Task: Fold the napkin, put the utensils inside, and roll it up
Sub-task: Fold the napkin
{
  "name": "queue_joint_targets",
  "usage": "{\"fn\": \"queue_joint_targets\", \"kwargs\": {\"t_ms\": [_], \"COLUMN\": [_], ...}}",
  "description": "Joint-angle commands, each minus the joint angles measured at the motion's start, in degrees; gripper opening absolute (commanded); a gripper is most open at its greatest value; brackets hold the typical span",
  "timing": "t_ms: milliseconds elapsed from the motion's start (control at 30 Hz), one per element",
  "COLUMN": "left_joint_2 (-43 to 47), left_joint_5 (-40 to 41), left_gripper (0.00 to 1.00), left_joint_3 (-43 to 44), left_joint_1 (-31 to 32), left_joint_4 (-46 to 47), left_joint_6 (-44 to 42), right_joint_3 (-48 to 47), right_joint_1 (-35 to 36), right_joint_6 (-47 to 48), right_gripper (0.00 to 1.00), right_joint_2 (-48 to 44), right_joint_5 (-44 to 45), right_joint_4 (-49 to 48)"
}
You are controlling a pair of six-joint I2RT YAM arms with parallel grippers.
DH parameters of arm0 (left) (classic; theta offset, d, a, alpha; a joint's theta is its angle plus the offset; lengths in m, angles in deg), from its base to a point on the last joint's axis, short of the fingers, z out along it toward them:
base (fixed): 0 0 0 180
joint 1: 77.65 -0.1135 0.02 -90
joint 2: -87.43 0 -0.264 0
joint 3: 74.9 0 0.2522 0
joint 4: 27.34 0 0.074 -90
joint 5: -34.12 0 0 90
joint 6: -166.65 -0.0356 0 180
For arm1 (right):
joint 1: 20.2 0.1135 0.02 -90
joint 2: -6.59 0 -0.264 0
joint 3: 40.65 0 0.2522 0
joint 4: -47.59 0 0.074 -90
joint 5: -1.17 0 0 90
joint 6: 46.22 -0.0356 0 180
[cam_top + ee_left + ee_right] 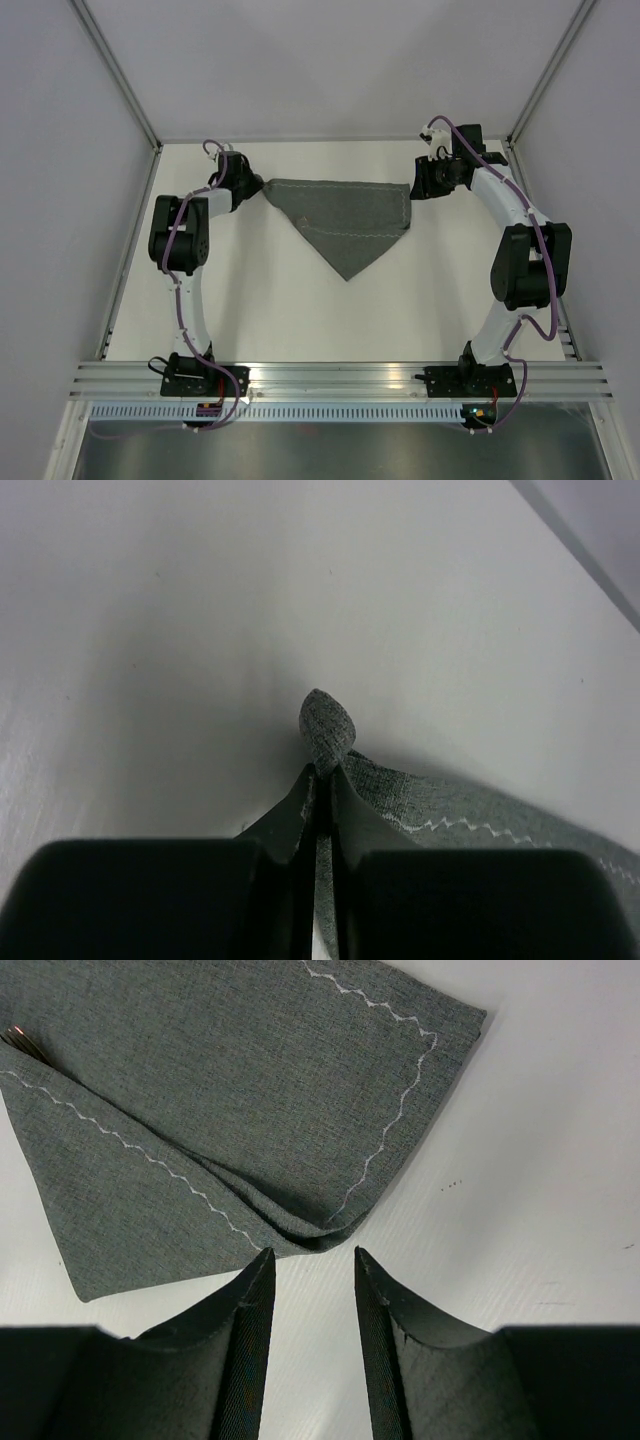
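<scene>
The dark grey napkin [345,220] lies on the white table folded into a triangle, its point toward the arms. My left gripper [258,188] is shut on the napkin's left corner. In the left wrist view the cloth [328,720] is pinched between the fingers of that gripper [322,770] and bulges out past the tips. My right gripper [415,185] stands open at the right corner. In the right wrist view that gripper [312,1255] sits just short of the folded corner [320,1230], not touching it. A small shiny tip of a utensil [18,1038] peeks from under the fold.
White walls and metal frame posts [120,75] enclose the table on three sides. An aluminium rail [340,375] with both arm bases runs along the near edge. The napkin lies toward the back of the table.
</scene>
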State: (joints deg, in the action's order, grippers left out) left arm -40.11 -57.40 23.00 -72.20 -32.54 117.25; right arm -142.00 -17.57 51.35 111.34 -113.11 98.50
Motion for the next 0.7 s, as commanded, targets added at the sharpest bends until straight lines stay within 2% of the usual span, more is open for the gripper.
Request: {"fn": "queue_joint_targets", "kwargs": {"t_ms": [0, 133, 333, 667], "left_joint_2": [6.9, 10.6, 16.6, 23.5], "left_joint_5": [-8.4, -16.0, -22.6, -36.0], "left_gripper": [0.06, 0.04, 0.05, 0.05], "left_joint_3": [-5.6, -11.7, -18.5, -24.7], "left_joint_1": [-0.2, -0.1, 0.3, 5.5], "left_joint_4": [16.9, 26.7, 35.4, 37.9], "left_joint_6": [-3.6, -5.3, -7.0, -11.6], "right_joint_3": [0.1, 0.2, 0.8, 1.5], "right_joint_1": [0.2, 0.3, 0.2, 0.2], "right_joint_6": [0.9, 1.5, 1.1, 1.4], "right_gripper": [0.43, 0.43, 0.43, 0.43], "right_joint_2": [-0.2, -0.8, -1.3, -1.7], "right_joint_5": [0.5, 1.1, 0.8, 1.3], "right_joint_4": [-0.8, -0.4, -0.3, -0.1]}}
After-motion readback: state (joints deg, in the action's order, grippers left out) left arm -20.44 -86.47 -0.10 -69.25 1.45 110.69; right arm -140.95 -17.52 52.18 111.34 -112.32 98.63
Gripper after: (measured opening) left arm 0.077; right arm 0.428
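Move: My left fingers are already shut on the napkin's far-left corner, about 2 cm above the cloth on the table. The middle of the folded-up flap, where that corner is to go over, lies some 23 cm to their right and 16 cm back. The fork, mostly under the flap, is about 18 cm right and 19 cm back; the napkin's near fold tip is roughly 24 cm right and 30 cm back. From my idle right hand the flap's middle is about 20 cm left, 2 cm back and 13 cm down. Keeping the corner pinched, I first draw my left hand back and to the right low over the table, then lift it steeply while carrying on back-right towards the flap: about 15 cm up overall, 10 cm right and 8 cm back. My wrist swings clockwise and tips up as I go, some 30 degrees each, so the fingers end nearly level. ##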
